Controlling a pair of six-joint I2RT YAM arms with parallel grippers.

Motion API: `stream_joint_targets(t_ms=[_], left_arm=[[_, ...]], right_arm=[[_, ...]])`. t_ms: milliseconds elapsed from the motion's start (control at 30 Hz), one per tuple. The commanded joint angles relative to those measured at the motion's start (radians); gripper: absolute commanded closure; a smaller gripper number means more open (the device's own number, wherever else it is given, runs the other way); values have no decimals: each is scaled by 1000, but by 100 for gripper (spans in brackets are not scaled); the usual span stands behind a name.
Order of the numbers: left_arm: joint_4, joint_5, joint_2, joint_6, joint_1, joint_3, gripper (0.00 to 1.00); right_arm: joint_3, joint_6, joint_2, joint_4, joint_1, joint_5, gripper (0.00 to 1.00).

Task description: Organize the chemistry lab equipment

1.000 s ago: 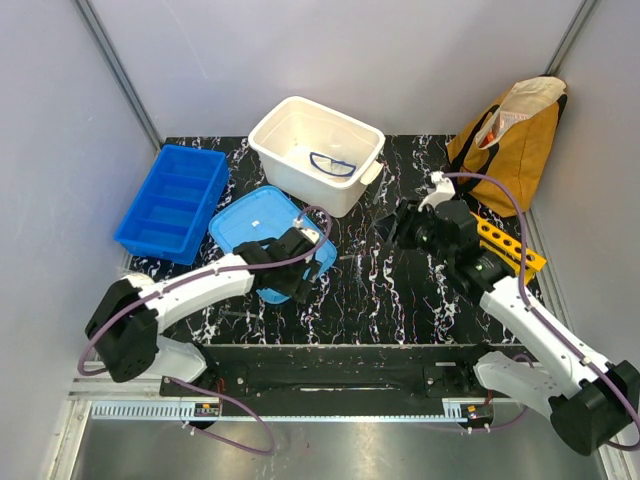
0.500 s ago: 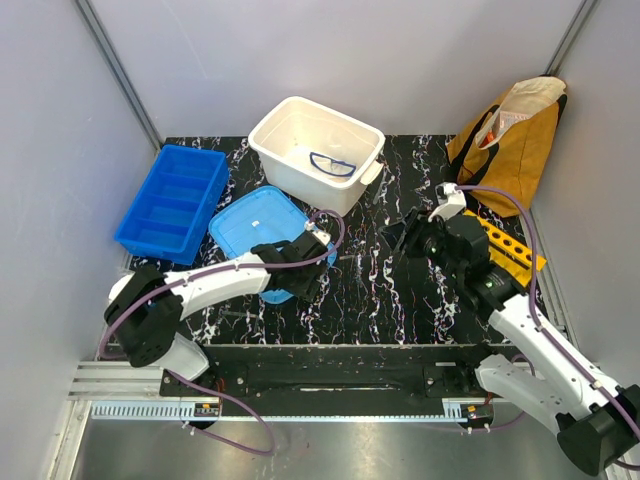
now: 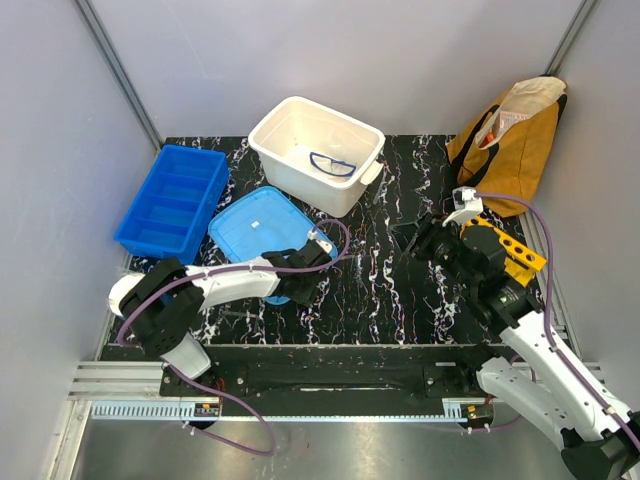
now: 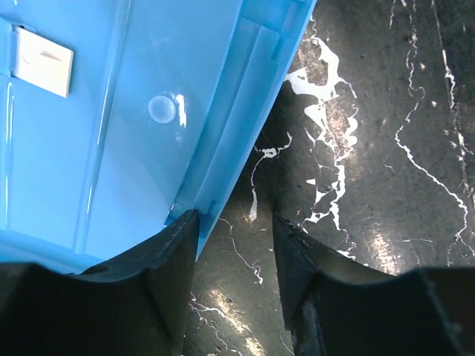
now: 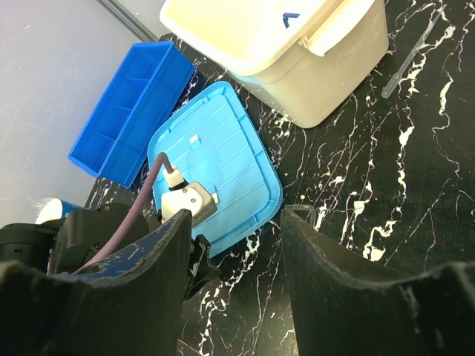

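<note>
Blue-rimmed safety glasses (image 3: pixel 333 163) lie inside the white tub (image 3: pixel 283 120). A thin clear tube (image 5: pixel 408 55) lies on the table beside the tub. The yellow-orange rack (image 3: pixel 510 252) sits at the right edge, partly behind my right arm. My left gripper (image 4: pixel 234 222) is low at the blue lid's (image 4: pixel 111 133) near right edge, open, with one finger over the lid's rim and the other over the dark table. My right gripper (image 5: pixel 234 222) hangs open above the table's middle, nothing between its fingers. The left gripper (image 3: pixel 300 280) also shows from above.
A blue divided tray (image 3: pixel 172 200) stands at the left. A mustard cloth bag (image 3: pixel 515 140) leans at the back right. The blue lid (image 3: pixel 262 235) lies flat in front of the tub on the black marbled table (image 3: pixel 370 290).
My left gripper has sunk toward the lid's near edge and its jaws have narrowed. My right arm has drawn back to the right, toward the rack.
</note>
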State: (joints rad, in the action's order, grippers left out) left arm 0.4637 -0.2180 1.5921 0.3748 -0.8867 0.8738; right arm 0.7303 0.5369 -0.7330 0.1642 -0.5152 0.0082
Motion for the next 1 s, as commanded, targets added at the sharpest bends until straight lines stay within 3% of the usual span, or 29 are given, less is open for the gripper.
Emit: stream_joint_targets(t_ms=[0, 500, 700, 967], left_arm=[[-43, -21, 28, 19, -20, -12, 54], [-11, -76, -4, -60, -37, 34, 100], [0, -66, -78, -100, -40, 60, 100], [55, -20, -159, -139, -40, 160, 100]], right_arm=[[-2, 6, 23, -2, -3, 38, 44], [-3, 32, 35, -14, -3, 26, 44], [-42, 20, 24, -89, -3, -74, 44], [-48, 20, 43, -86, -3, -59, 43]])
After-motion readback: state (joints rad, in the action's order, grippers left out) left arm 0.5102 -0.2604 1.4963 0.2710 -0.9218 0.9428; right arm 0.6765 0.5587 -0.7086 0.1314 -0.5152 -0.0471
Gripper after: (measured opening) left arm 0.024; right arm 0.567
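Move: The blue lid's near right edge already runs between the left gripper's half-open fingers, about 1 cm left of their midpoint and level with it; the lid's middle lies some 13 cm ahead and 7 cm left. A thin glass rod lies about 4 cm back and 14 cm left, and the blue tray some 22 cm ahead and 29 cm left. From the right gripper, that lid edge is roughly 23 cm left, 3 cm back and 26 cm below. Hold the left gripper low at the blue lid's near right edge and shut the half-open fingers until they pinch the rim. Then, keeping the pinch, raise it straight off the table by about 5 cm, easing slightly right and forward as it gathers speed. ##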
